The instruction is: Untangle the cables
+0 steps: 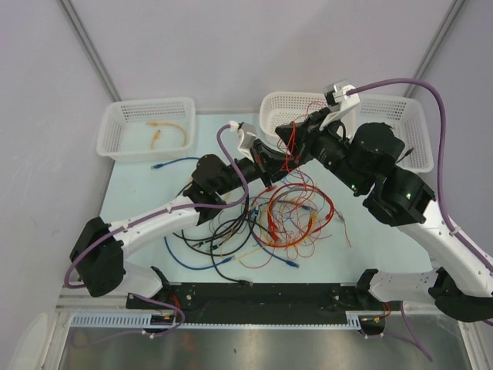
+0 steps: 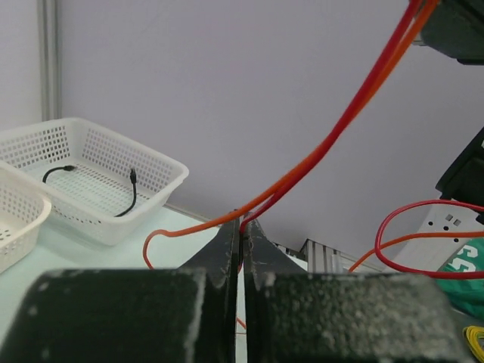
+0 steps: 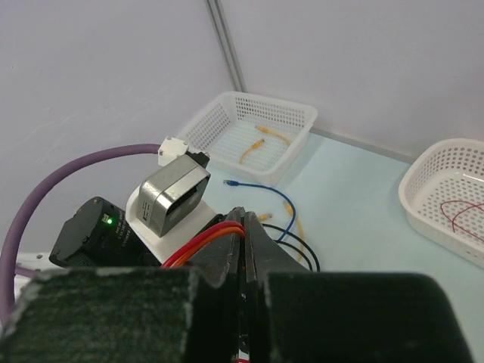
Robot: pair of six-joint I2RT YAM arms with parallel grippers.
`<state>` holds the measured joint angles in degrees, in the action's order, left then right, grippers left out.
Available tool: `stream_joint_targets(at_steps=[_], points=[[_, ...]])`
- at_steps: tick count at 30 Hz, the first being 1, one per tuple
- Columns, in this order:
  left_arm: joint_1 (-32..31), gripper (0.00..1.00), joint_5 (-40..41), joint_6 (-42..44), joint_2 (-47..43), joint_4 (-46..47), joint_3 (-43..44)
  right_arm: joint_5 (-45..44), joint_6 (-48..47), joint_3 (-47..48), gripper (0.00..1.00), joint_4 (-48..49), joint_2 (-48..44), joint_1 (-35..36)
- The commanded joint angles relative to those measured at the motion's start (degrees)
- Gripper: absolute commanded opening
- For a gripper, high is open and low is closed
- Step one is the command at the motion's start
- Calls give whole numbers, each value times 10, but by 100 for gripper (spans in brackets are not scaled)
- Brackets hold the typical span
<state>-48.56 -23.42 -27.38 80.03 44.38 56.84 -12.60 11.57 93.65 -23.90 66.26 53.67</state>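
Note:
The cables [image 1: 285, 220] lie in a loose tangle of red, orange, blue, black and yellow wire at the table's middle. A red and an orange cable [image 2: 333, 132] rise taut from my left gripper [image 2: 243, 224], which is shut on them, towards the right arm above. In the right wrist view my right gripper [image 3: 246, 219] is shut on the same pair, the red and orange cables [image 3: 204, 243], just beside the left wrist camera [image 3: 174, 197]. In the top view the left gripper [image 1: 269, 171] and right gripper [image 1: 296, 145] sit close together above the tangle's far edge.
Three white baskets stand along the back: the left basket [image 1: 146, 127] holds yellow cables, the middle basket [image 1: 289, 108] red ones, and the right basket [image 2: 98, 178] a black one. A blue cable [image 1: 173, 163] lies loose near the left basket.

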Motion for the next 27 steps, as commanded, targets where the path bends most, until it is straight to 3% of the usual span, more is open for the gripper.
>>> stream_joint_targets(at_steps=[1, 2, 3, 4, 7, 9, 14, 19, 27], points=[[0, 0, 25, 12, -37, -25, 23, -9, -1, -14, 2, 29, -26, -1], [1, 0, 30, 18, -46, -43, 22, -15, -1, -19, 19, 29, -32, -2], [3, 0, 37, 21, -55, -61, 21, -18, -3, -22, 27, 29, -37, -1], [5, 0, 58, 24, -75, -105, 20, -22, -3, -26, 44, 25, -39, -1], [30, 0, 106, 31, -122, -203, 16, -38, -6, -31, 60, 18, -51, -1], [45, 0, 121, 30, -148, -242, 9, -45, -7, -37, 61, 16, -60, -1], [84, 0, 151, 32, -227, -314, -25, -38, -6, -50, 54, 17, -63, -2], [86, 0, 164, 47, -245, -368, -9, -16, 9, -74, 54, 18, -59, -2], [87, 0, 174, 56, -229, -409, 42, 97, 48, -127, 57, 32, -43, 23]])
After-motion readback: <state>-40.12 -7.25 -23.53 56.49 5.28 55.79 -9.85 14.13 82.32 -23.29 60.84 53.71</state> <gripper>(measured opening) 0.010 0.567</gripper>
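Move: Both hands already pinch the red cable high over the table. The black cables it is drawn towards lie about 16 cm to the left hand's left, 3 cm ahead and 37 cm down; the red loops lie 4 cm ahead of it, 5 cm right. From the right hand those red loops are some 4 cm ahead, 7 cm right and 48 cm below; the blue coil is 19 cm ahead, 7 cm right. The right hand releases the red cable and sinks 5 cm; the left, still pinching, pulls 13 cm left. ##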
